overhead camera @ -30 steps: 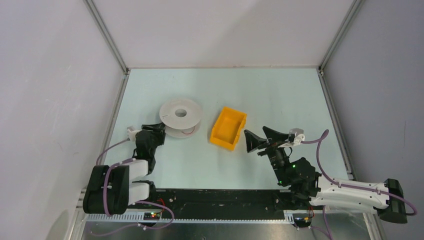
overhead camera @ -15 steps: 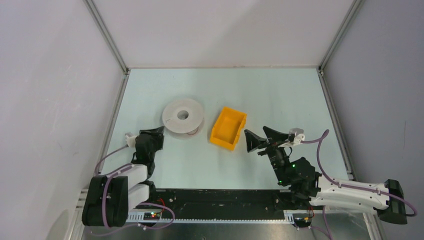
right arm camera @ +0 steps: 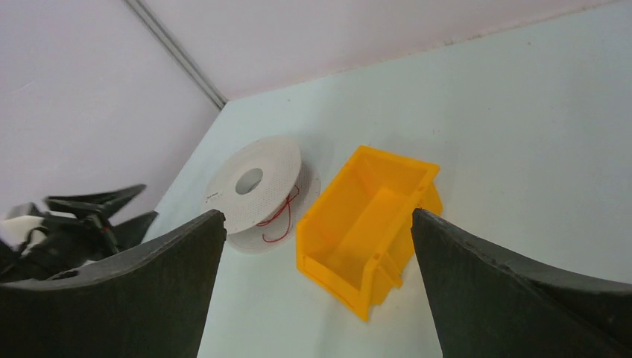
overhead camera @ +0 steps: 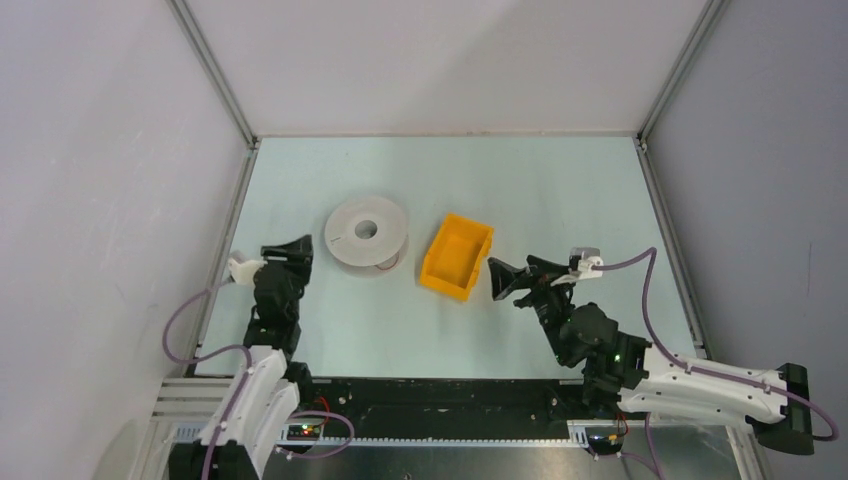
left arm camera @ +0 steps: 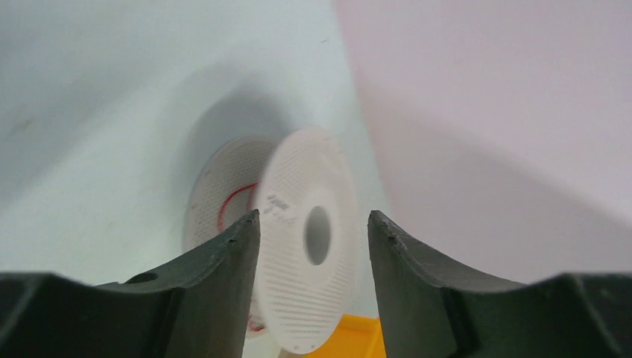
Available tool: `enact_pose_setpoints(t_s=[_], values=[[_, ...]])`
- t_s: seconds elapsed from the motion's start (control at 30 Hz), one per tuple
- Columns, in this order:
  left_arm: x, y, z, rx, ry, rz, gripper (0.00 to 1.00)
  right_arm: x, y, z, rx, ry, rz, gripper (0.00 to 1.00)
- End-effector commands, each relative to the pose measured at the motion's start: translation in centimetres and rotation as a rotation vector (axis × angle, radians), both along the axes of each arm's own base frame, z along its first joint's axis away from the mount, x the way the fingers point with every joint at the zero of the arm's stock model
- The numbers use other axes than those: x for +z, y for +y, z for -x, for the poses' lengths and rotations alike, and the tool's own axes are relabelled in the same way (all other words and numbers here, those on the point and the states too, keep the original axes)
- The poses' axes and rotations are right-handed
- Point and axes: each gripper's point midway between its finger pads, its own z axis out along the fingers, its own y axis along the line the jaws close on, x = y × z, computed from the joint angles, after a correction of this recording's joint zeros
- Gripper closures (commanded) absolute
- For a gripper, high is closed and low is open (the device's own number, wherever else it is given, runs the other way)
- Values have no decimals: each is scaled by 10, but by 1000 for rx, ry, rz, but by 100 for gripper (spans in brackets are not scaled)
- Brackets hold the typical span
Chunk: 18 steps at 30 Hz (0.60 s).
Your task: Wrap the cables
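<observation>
A white perforated spool [overhead camera: 366, 232] lies flat on the pale green table, left of centre. The cables are a thin red wire [right arm camera: 281, 215] lying loosely between the spool's flanges, on the lower one. My left gripper [overhead camera: 302, 252] stands open a short way left of the spool, apart from it; in the left wrist view the spool [left arm camera: 309, 246] shows ahead between the two fingers with nothing gripped. My right gripper [overhead camera: 510, 264] is wide open, just right of the orange bin, holding nothing [right arm camera: 317, 216].
An empty orange bin [overhead camera: 457, 256] sits between the spool and my right gripper, also in the right wrist view [right arm camera: 369, 224]. Enclosure walls with metal corner posts [overhead camera: 215, 75] close in the table's left, right and far sides.
My left gripper has drawn back to the left, off the spool's rim, and has risen. The spool shifted slightly right. The right arm moved a little.
</observation>
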Motion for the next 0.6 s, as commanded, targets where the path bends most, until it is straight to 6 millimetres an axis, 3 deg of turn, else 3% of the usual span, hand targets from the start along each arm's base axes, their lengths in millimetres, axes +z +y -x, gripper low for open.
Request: enact_pose_setpoints(t_s=[0.0,0.03,0.13,0.33,0.4,0.5,0.57], values=[[76,10,-4,-32,-86,-262,40,-3,-18,-3,-97,149,-33,0],[84,5,-2,-80,-91,-321,38,-13,-23,-1,-104,179,17,0],[124,-11,1,-205,-164,-462,32,-16,-27,5,-76,219,88,0],[171,-74,19,-555,-345,-613,23,-24,-46,14,-97,299,149,0],[183,-103,33,-687,-423,-676,20,-22,-51,18,-94,326,137,0],[200,-148,65,-886,-569,-752,2,-15,-52,24,-60,345,118,0],[211,-170,90,-991,-682,-817,1,-12,-55,27,-48,346,114,0]])
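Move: The white spool with the red cable on it lies about 17 cm to the right of my left hand, 5 cm ahead and some 8 cm lower, already clear of the fingers. The yellow box stands roughly 38 cm to the right of that hand, level with it and 10 cm below. From my right hand the spool is about 32 cm left, 15 cm ahead and 20 cm down. My empty left hand climbs nearly straight up, some 18 cm, clear of the spool, then swings right by about 13 cm and a little back, high towards the spool's near side. As it goes I roll its left side up, tip it up, turn it clockwise and spread the half-open fingers wide. My right hand, still wide open, drifts about 4 cm right, away from the box, easing slightly down and back while its fingertips tip down. ##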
